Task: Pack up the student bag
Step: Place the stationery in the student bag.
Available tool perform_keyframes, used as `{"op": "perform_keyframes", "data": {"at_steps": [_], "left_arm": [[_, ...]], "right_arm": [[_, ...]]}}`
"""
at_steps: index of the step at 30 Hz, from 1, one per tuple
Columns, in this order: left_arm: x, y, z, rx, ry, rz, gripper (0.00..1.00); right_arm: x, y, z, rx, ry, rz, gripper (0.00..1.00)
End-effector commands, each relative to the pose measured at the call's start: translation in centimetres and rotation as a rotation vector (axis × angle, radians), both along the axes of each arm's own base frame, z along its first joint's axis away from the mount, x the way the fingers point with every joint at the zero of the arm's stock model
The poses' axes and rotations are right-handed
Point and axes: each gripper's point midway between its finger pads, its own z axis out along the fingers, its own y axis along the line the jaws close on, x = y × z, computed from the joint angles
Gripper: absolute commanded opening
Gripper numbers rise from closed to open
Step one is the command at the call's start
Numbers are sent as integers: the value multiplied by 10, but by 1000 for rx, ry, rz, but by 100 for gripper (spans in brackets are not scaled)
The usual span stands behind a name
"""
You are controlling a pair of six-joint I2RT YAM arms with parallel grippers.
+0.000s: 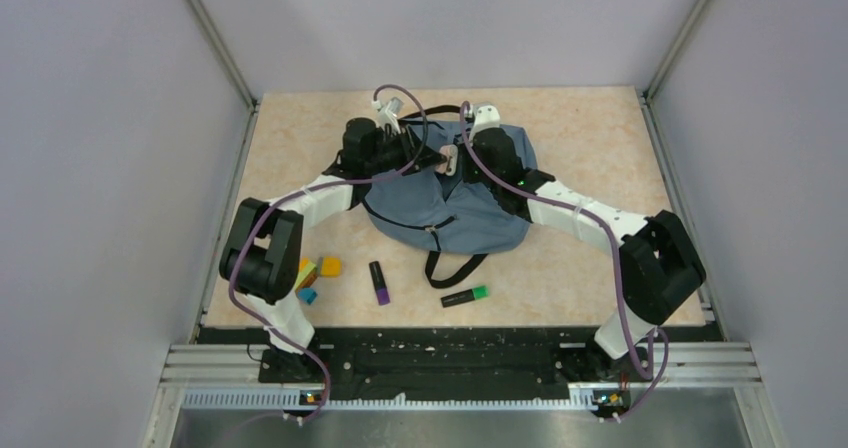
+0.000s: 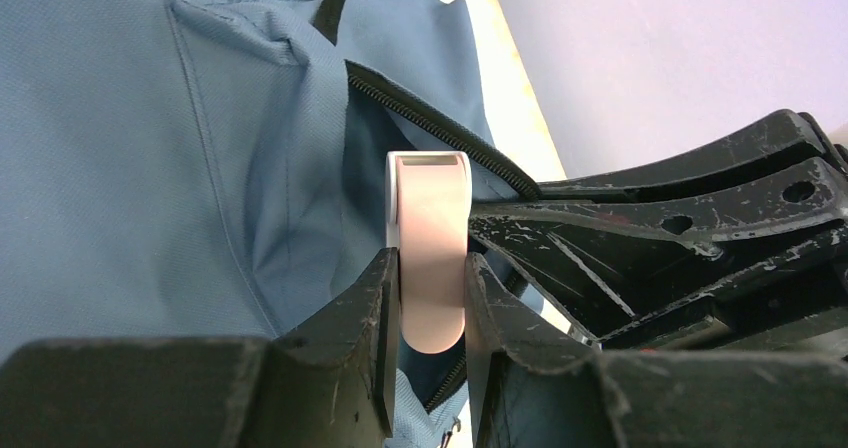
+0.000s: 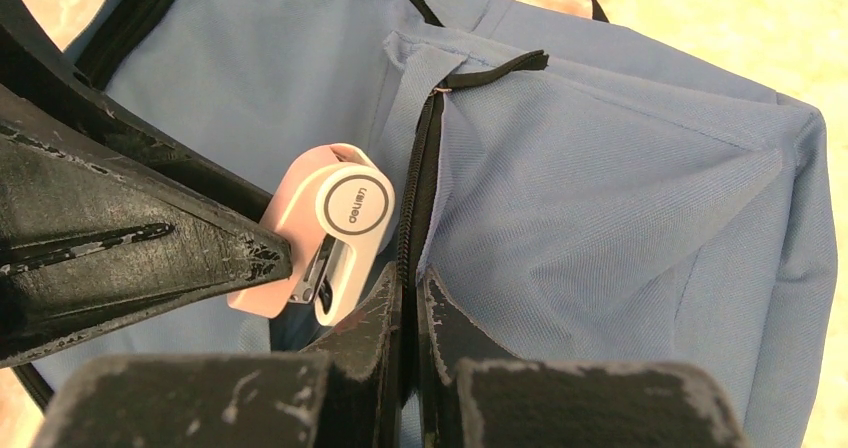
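The slate-blue student bag (image 1: 455,213) lies at the middle of the table, its zipper opening at the far end. My left gripper (image 1: 438,157) is shut on a pink and white stapler (image 2: 430,228) and holds it over the bag's open zipper (image 2: 440,133). My right gripper (image 3: 410,303) is shut on the bag's zipper edge (image 3: 418,178), right beside the stapler (image 3: 335,228). The left gripper's black fingers (image 3: 150,238) show at the left of the right wrist view. The bag fabric fills the left wrist view (image 2: 150,148) and the right wrist view (image 3: 620,218).
On the table in front of the bag lie a purple highlighter (image 1: 379,282), a green-capped marker (image 1: 465,296) and small orange, yellow and blue pieces (image 1: 318,270) by the left arm. A black strap loop (image 1: 452,268) trails from the bag's near side.
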Motion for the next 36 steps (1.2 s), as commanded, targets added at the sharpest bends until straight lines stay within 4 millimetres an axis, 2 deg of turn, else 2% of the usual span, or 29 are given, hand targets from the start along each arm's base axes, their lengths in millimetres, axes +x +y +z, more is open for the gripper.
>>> {"op": "perform_keyframes", "data": {"at_steps": [1,7,14,21,31,34,36], "left_arm": [[-1,-5,17,-36,-86,-35,7],[0,-7,-15,-19,7,-40,5],[-4,-7,-25,0,12,-30,4],[-9,-32,-36,-11,37,-96,4],[-18,-68,-27,-89,-8,-158,5],[-18,-69,-33,-80,-2,-150,9],[-17,-64,-39,-44,-14,-124,19]], "right_arm": [[1,5,60,126,-121,15,0],[1,5,64,124,-126,14,0],[3,0,71,120,-144,-6,0],[3,3,75,134,-149,9,0],[4,2,75,133,-152,1,0],[3,1,75,130,-151,-3,0],[3,0,74,126,-148,-8,0]]}}
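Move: The left hand grips the pink stapler at the bag opening, whose middle is about 4 cm to its right, 2 cm back and 5 cm below. The zipper edge pinched by the right hand is some 6 cm to the left hand's right and 1 cm back, at nearly the same height. The black rear strap lies about 11 cm ahead, 2 cm left and 14 cm lower. From the right hand, the opening sits 2 cm left, 1 cm back and roughly 4 cm below. Keeping its pinch on the stapler, the left hand first sinks about 3 cm towards the bag opening, pauses, then pushes about 6 cm to the right and a little deeper, easing slightly back, in under the zipper edge; it turns just under 10 degrees clockwise. The right hand nearly stays in place, still pinching that edge to hold the opening up. ##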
